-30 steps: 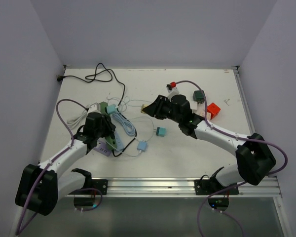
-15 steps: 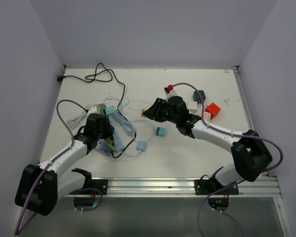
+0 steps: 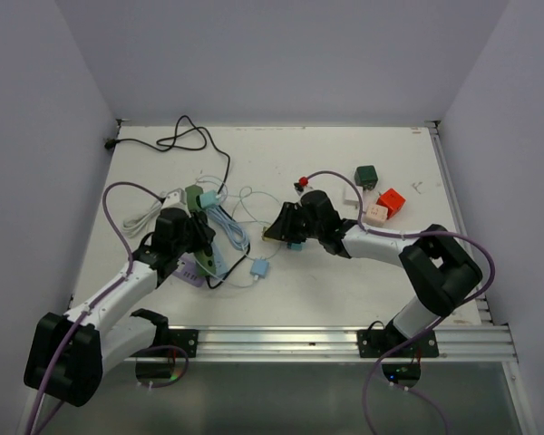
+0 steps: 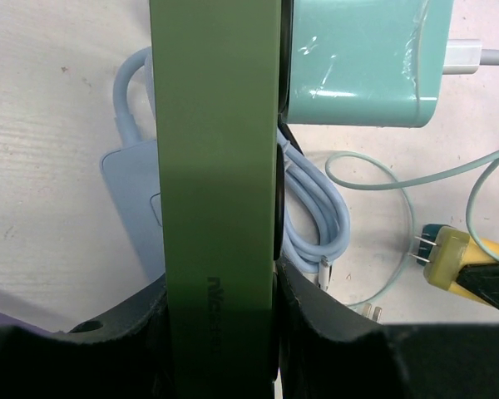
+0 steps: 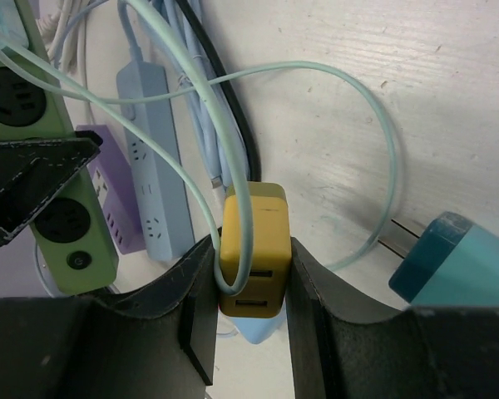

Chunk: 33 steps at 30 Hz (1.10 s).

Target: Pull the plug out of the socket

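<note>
The socket (image 4: 220, 166), a long green power strip, is clamped edge-on by my left gripper (image 4: 220, 287), which is shut on it. A teal plug (image 4: 362, 62) sits in the strip's face. In the top view the left gripper (image 3: 192, 237) holds the socket (image 3: 191, 196) at the left of the table. My right gripper (image 5: 251, 249) is shut on a yellow plug (image 5: 254, 241) with a pale teal cable looped over it. That yellow plug (image 4: 449, 253) shows bare prongs and hangs apart from the socket. From above, the right gripper (image 3: 279, 228) is mid-table.
A light blue strip (image 5: 154, 158) and a purple strip (image 5: 112, 199) lie under the socket, beside a coiled blue cable (image 4: 316, 208). A teal adapter (image 3: 295, 243) and a light blue adapter (image 3: 259, 268) lie mid-table. Dark green (image 3: 365, 175) and red (image 3: 392, 201) cubes sit at the back right.
My right arm has swung toward the near edge, carrying the yellow plug down past the teal adapter. The left arm has hardly moved and keeps its hold on the socket.
</note>
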Tool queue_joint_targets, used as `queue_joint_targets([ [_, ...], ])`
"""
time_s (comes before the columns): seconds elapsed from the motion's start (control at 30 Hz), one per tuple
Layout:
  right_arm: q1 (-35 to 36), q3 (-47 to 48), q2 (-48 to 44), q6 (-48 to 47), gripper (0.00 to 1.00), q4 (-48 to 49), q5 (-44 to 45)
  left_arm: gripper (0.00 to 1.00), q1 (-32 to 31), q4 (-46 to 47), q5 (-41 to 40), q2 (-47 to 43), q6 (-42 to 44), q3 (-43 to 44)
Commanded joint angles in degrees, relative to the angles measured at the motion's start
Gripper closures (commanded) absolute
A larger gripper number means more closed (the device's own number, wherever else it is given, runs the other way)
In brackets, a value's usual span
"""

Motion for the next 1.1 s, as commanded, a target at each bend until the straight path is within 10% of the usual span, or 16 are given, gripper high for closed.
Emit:
queue_joint_targets([
  [0.0,-0.31,1.26,-0.25,-0.31,0.78,2.91,-2.88,1.0,-0.98,6.73,1.07,-1.39,-0.13,0.19],
  [0.4,-0.31,1.44,-0.68,-0.57,0.41,1.59,-3.06,1.0,-6.52,7.35,-1.91,1.42,-0.83,2.03],
  [1.07,-0.39,1.97,-12.82,-2.25,0.35,1.23,-1.12,1.0,-8.28,11.73,2.03,1.07,-0.3,1.33],
])
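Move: The right hand holds the yellow plug low over its resting spot, the table only some 2 cm below; the loose teal plug lies about 7 cm to its right, level with it, the light-blue plug roughly 7 cm back and 3 cm left. From the left hand, gripping the green strip, the yellow plug is about 17 cm right, 2 cm ahead and 4 cm lower; the strip's plug stands 9 cm ahead, 2 cm right. Staying almost in place low over the table, the right hand opens its fingers clearly and lets go of the yellow plug between the teal and light-blue ones, then rises straight up about 8 cm, its fingertips tilting up some 10 degrees. Meanwhile the left hand keeps its grip on the green strip and carries it about 4 cm to the right, towards the yellow plug, turning slightly clockwise. ##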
